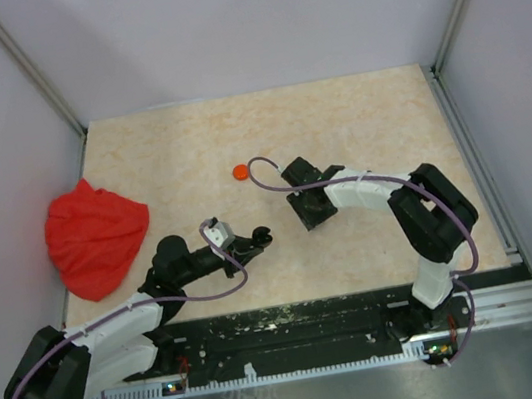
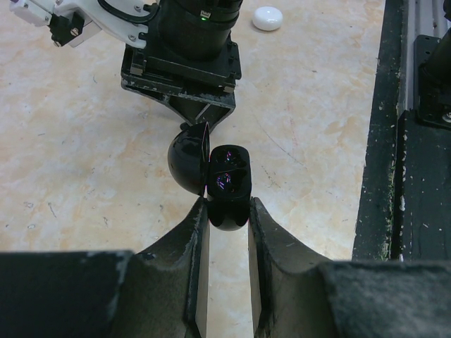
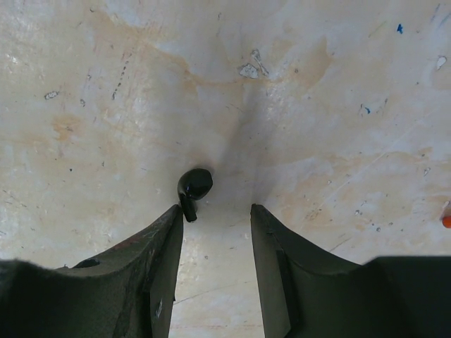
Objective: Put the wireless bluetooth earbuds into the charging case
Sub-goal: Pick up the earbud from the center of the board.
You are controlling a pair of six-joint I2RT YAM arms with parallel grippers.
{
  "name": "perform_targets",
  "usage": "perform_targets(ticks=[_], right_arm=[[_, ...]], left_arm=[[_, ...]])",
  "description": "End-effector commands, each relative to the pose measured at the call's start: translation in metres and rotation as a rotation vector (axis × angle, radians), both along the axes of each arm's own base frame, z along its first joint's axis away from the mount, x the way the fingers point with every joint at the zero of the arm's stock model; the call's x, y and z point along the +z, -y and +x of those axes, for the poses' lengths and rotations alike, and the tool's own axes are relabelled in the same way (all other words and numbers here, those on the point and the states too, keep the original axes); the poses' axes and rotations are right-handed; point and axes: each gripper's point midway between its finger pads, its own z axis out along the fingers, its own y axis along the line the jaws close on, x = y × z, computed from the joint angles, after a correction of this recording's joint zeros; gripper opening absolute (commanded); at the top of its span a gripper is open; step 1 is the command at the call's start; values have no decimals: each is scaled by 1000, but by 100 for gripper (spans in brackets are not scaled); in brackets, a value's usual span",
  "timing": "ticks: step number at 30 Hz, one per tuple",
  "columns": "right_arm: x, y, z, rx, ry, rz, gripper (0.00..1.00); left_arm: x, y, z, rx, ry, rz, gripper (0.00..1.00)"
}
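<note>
A black charging case (image 2: 229,184) stands with its lid (image 2: 187,165) swung open to the left, showing glossy wells inside. My left gripper (image 2: 227,208) is shut on the case's lower body, and it shows in the top view (image 1: 257,238) near the table's middle. One black earbud (image 3: 194,186) lies on the table just beyond the left fingertip of my right gripper (image 3: 216,211). Its stem is next to that fingertip and the stem's end is between the jaws, which stand open. The right gripper (image 1: 310,209) points down close to the right of the case.
A small orange disc (image 1: 239,172) lies on the table behind both grippers. A white round piece (image 2: 268,17) sits beyond the right gripper. A crumpled red cloth (image 1: 96,237) lies at the left edge. The black base rail (image 1: 305,320) runs along the near edge.
</note>
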Motion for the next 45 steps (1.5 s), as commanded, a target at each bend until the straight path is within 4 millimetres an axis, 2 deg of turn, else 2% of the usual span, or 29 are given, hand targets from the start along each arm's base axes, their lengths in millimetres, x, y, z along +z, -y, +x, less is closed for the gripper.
perform_targets(ticks=[1, 4, 10, 14, 20, 25, 29, 36, 45], right_arm=[[3, 16, 4, -25, 26, -58, 44], [11, 13, 9, -27, 45, -35, 43], [33, -17, 14, 8, 68, 122, 43], [38, -29, 17, -29, 66, 182, 40], [28, -24, 22, -133, 78, 156, 34], [27, -33, 26, -160, 83, 203, 32], [24, -33, 31, -187, 96, 194, 32], [10, -27, 28, -207, 69, 154, 27], [15, -25, 27, -199, 80, 149, 15]], left_arm=[[5, 1, 0, -12, 21, -9, 1], [6, 2, 0, -12, 21, -9, 1], [5, 1, 0, -9, 19, -7, 1], [5, 1, 1, -6, 18, -8, 1], [5, 1, 0, -7, 20, -9, 1], [5, 1, 0, -9, 18, -6, 1], [5, 2, 0, -15, 16, -4, 1], [5, 2, -1, -19, 19, -4, 1], [3, 3, -1, -24, 9, 0, 1]])
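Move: The black earbud on the board lies almost under the right fingertips, about 1 cm ahead of the right hand, 2 cm to its left and 1 cm down. Around that hand, the case held in the left gripper is some 12 cm left, 3 cm back and 11 cm higher; a red earbud is about 11 cm right and 4 cm ahead. From the left hand the black earbud lies roughly 12 cm right, 4 cm ahead and 12 cm below. After a tiny sway to the right, the right hand lifts about 1 cm and shifts left and forward over the black earbud, ending roughly 1.5 cm further each way, while the wrist turns some 10 degrees clockwise and tilts slightly with its left side rising. It then sinks back almost to its starting height and goes on closing its half-open fingers until the tips pinch the earbud's round head from both sides. ##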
